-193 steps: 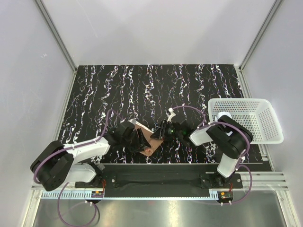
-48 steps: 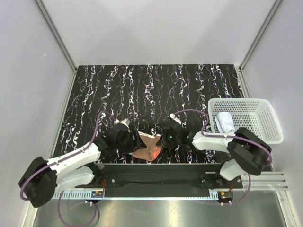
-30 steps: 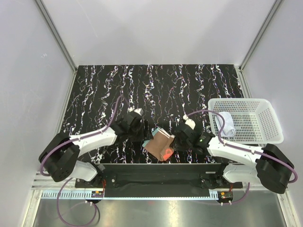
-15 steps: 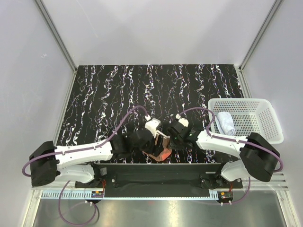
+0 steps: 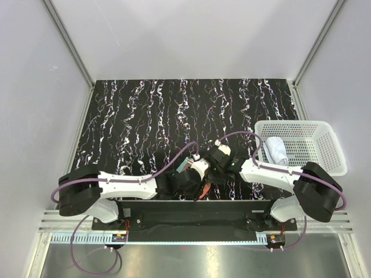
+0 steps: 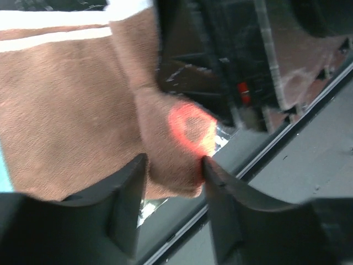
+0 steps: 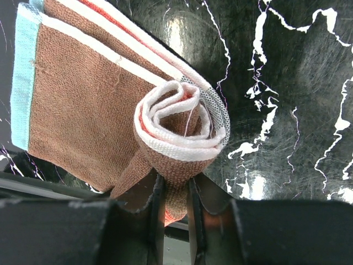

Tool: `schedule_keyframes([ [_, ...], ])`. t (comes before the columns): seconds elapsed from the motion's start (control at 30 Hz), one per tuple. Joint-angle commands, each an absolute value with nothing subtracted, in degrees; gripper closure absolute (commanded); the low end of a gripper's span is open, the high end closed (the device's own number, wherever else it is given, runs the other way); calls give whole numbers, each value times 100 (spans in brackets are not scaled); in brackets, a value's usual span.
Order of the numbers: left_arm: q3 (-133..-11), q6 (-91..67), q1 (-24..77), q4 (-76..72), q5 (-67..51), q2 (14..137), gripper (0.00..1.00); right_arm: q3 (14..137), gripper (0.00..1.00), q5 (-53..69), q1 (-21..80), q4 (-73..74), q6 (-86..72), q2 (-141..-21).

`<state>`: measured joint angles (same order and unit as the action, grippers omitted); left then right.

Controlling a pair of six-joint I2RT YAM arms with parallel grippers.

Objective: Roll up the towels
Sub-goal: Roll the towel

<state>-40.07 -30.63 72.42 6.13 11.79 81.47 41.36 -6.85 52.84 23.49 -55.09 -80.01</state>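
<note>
The orange towel point(image 7: 94, 105) shows its brown reverse, and one end is curled into a loose roll point(image 7: 179, 124) on the black marbled table. My right gripper point(image 7: 175, 208) is shut on the rolled end from below. My left gripper point(image 6: 172, 182) is closing on a brown fold of the same towel point(image 6: 71, 110). In the top view both grippers, left point(image 5: 196, 178) and right point(image 5: 212, 168), meet near the front edge. They hide most of the towel, and only an orange sliver point(image 5: 203, 191) and a blue-edged brown corner show. The white towel point(image 5: 277, 152) lies rolled in the basket.
The white perforated basket point(image 5: 301, 123) stands at the table's right edge. The table's front edge and the black base rail point(image 5: 191, 217) lie just below the grippers. The black marbled tabletop point(image 5: 174, 110) stretches behind them.
The left arm has reached further right and its gripper now sits against the right gripper. The towel, spread between them a second ago, is bunched and mostly hidden under them.
</note>
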Motion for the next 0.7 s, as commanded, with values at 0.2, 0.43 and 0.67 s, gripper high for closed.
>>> schedule_keyframes([
  [0.2,-3964,-3295,7330,-132,1134,8061,100,4263,61,-720,5353,2583,-5633,-8007],
  [0.43,-3297,-4121,7321,-263,1187,7357,100,4280,13,-984,5143,2952,-5862,-7673],
  [0.67,-2339,-5088,7225,-983,1125,6839,100,4325,3,-1108,4860,3217,-5792,-6997],
])
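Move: The near end of the rolled towel sits right between my left hand's open fingers, about 1 cm below their middle. The flat, unrolled towel lies some 5 cm ahead of and 5 cm to the left of that hand, about 3 cm lower, and the table's front edge runs about 3 cm behind it. My right hand still grips the roll near its far end; the near end lies about 5 cm back and 4 cm to the left of it, about level. I shut my left fingers on the near end of the roll, easing about 1 cm further right as they close, then draw it some 3 cm left and back towards the table's front edge, tipping the fingers flatter to the right by about 15 degrees. Meanwhile my right hand opens wide, ends its pinch on the far end and shifts about 3 cm right while rising 2 cm. ##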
